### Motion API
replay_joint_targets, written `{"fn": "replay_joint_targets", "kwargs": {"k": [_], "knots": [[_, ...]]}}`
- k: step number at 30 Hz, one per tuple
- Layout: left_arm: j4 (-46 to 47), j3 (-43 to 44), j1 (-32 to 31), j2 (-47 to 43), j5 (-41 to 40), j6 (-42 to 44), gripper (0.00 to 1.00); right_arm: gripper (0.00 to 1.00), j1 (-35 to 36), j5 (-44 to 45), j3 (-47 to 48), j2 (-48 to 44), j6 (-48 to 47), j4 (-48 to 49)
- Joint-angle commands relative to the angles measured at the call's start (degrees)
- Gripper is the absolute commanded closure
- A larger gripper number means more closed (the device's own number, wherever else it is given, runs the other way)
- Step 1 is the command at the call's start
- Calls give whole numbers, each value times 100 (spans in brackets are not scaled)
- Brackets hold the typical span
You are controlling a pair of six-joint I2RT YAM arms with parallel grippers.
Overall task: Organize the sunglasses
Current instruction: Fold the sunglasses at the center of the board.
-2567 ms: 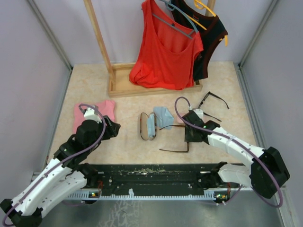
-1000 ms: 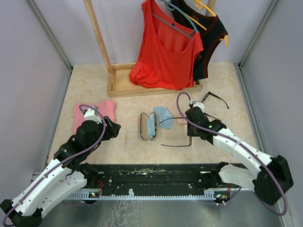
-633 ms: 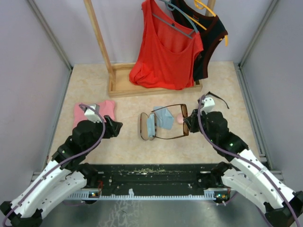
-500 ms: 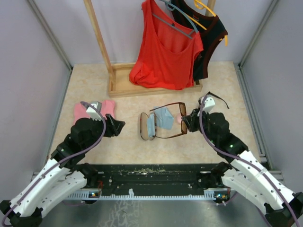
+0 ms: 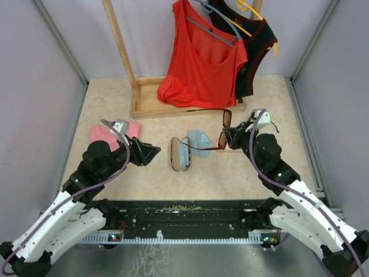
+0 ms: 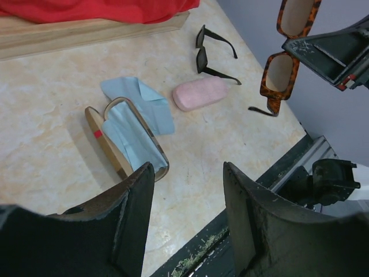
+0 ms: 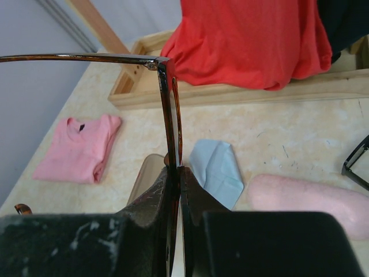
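Observation:
My right gripper [image 5: 226, 137] [image 7: 178, 168] is shut on the reddish-brown sunglasses [image 5: 225, 122] [image 6: 281, 63] [image 7: 169, 104]. It holds them by the frame, in the air above the table, with both thin arms sticking out to the left. The black sunglasses [image 6: 209, 55] [image 7: 354, 161] lie unfolded on the table behind the pink case [image 6: 200, 93] [image 7: 305, 196]. My left gripper [image 5: 151, 152] [image 6: 187, 167] is open and empty. It hovers just left of the open brown case [image 5: 179, 153] [image 6: 124, 141].
A light blue cloth [image 5: 200, 138] [image 6: 150, 101] lies in the open case and another beside it. A folded pink shirt [image 5: 106, 134] [image 7: 78, 147] sits at the left. A wooden rack base [image 5: 173, 105] with a hanging red top [image 5: 202, 63] stands at the back.
My right gripper has lifted the reddish-brown sunglasses off the table and turned them upward. My left gripper has moved right toward the open case and its jaws have narrowed a little.

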Motion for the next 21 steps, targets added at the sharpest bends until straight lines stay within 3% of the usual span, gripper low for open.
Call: {"fn": "replay_joint_targets", "kwargs": {"k": [1,6,12,16,21], "knots": [[559,59,-80,381,405,-174,43,100,-40,747,636,358,438,258],[944,180,-570,1022,123,-150,43,100,-40,1081,976,779,699,53],[1195,608,-1744,1947,-1225,43,42,100,274,1540,1259,1198,826,-175],[1402,813,-1877,2527,-1660,55,41,100,822,2304,1365,1284,750,-285],[1567,1033,-1896,2940,-1989,180,40,100,1023,2332,1334,1272,798,-347]]}}
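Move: The near temple tip of the held sunglasses is roughly 9 cm right of the left hand and 3 cm ahead, at about its height. From the right hand, which already grips the frame, that tip is some 15 cm left and 5 cm back. On the table about 22 cm below, the open glasses case lies 7 cm right of the left hand and 3 cm back, the blue cloth 16 cm right and 2 cm ahead. The near temple of the sunglasses is what the left hand heads for: half open, it sweeps about 11 cm right, sinking some 3 cm and edging forward late, over the open case, until its fingers sit just short of the temple. The right hand keeps its pinch on the frame, goes forward 3 to 4 cm, then eases slightly back and left, turning about 10 degrees clockwise. ##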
